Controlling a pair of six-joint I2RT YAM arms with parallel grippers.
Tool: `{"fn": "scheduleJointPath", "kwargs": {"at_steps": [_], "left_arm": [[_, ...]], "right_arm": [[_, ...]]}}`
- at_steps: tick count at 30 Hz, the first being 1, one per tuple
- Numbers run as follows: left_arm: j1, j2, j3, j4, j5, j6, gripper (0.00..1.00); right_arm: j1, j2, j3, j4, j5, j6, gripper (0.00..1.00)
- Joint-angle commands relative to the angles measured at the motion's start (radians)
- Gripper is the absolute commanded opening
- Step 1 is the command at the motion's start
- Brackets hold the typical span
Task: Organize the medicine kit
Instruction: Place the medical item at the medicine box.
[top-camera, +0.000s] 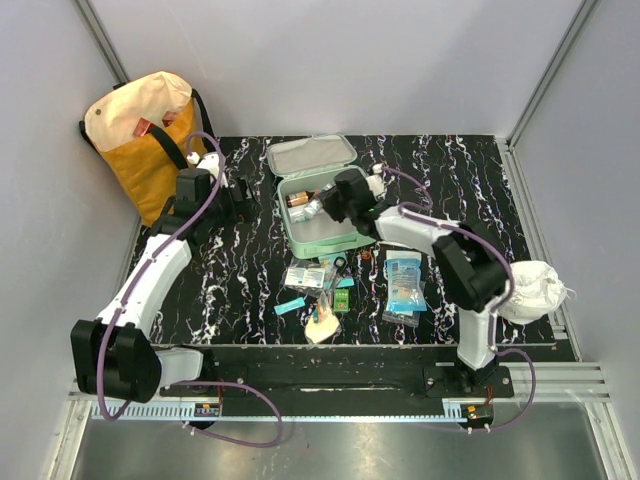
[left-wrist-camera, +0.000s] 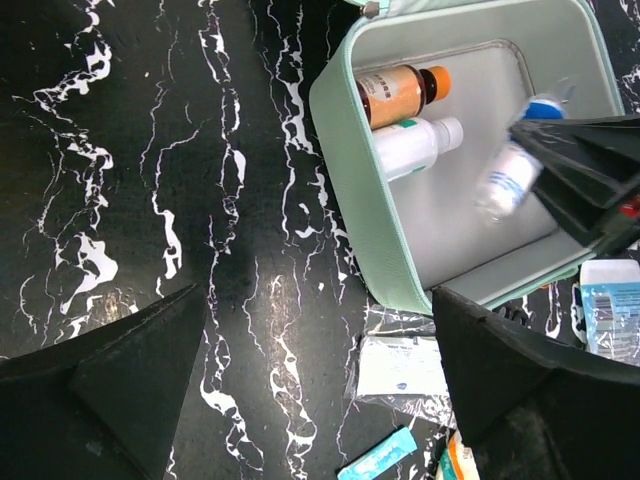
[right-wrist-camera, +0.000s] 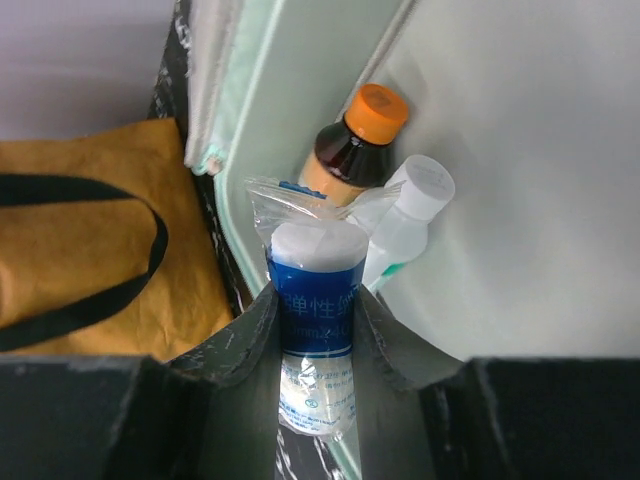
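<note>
The mint-green medicine kit (top-camera: 330, 236) lies open on the black marbled table, lid folded back. An amber bottle with an orange cap (right-wrist-camera: 355, 140) and a white bottle (right-wrist-camera: 410, 215) lie side by side against its left wall (left-wrist-camera: 345, 150). My right gripper (right-wrist-camera: 318, 330) is shut on a plastic-wrapped bandage roll with a blue label (right-wrist-camera: 318, 300), held just above the kit's pale lining (left-wrist-camera: 450, 230). My left gripper (left-wrist-camera: 320, 330) hangs open over bare table to the left of the kit, with nothing between its fingers.
A yellow-and-cream tote bag (top-camera: 145, 135) stands at the back left. Sachets (top-camera: 305, 275), a blue strip (top-camera: 290, 306) and a blue-and-white packet (top-camera: 404, 280) lie in front of the kit. A white bundle (top-camera: 535, 290) sits at the right edge.
</note>
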Motion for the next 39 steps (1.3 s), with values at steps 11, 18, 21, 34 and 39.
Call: {"fn": "scheduleJointPath", "kwargs": {"at_steps": [11, 18, 21, 34, 39], "left_arm": [[0.000, -0.059, -0.054, 0.045, -0.031, -0.024, 0.99], [0.000, -0.046, -0.051, 0.051, -0.024, -0.035, 0.99], [0.002, -0.042, -0.047, 0.051, -0.019, -0.037, 0.99], [0.000, -0.071, -0.039, 0.028, -0.066, -0.012, 0.99], [0.000, -0.083, -0.039, 0.023, -0.086, -0.005, 0.99]], "right_arm": [[0.121, 0.140, 0.187, -0.195, 0.284, 0.363, 0.25], [0.140, 0.144, 0.180, -0.284, 0.258, 0.461, 0.30], [0.141, 0.146, 0.175, -0.281, 0.258, 0.469, 0.31], [0.144, 0.138, 0.170, -0.126, 0.173, 0.354, 0.48], [0.143, 0.054, 0.115, -0.074, 0.137, 0.271, 0.58]]}}
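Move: Inside the open medicine box, the spot for the bagged blue-labelled bottle, still held by the right hand, lies about 5 cm to that hand's left, 3 cm back and 9 cm below. The white bottle lies about 6 cm left and level fore-and-aft, with the orange-capped brown bottle roughly 6 cm left and 3 cm ahead; both are some 9 cm lower. From the left hand, the spot is about 13 cm right, 4 cm ahead and 16 cm below. Lowering the held bottle about 5 cm into the box, the right hand also shifts some 3 cm left, then draws back beside the white bottle, turning clockwise and tipping farther down, each about 15 degrees. Its fingers open and let go; it then eases left and up by a couple of centimetres, partly undoing the turn. ##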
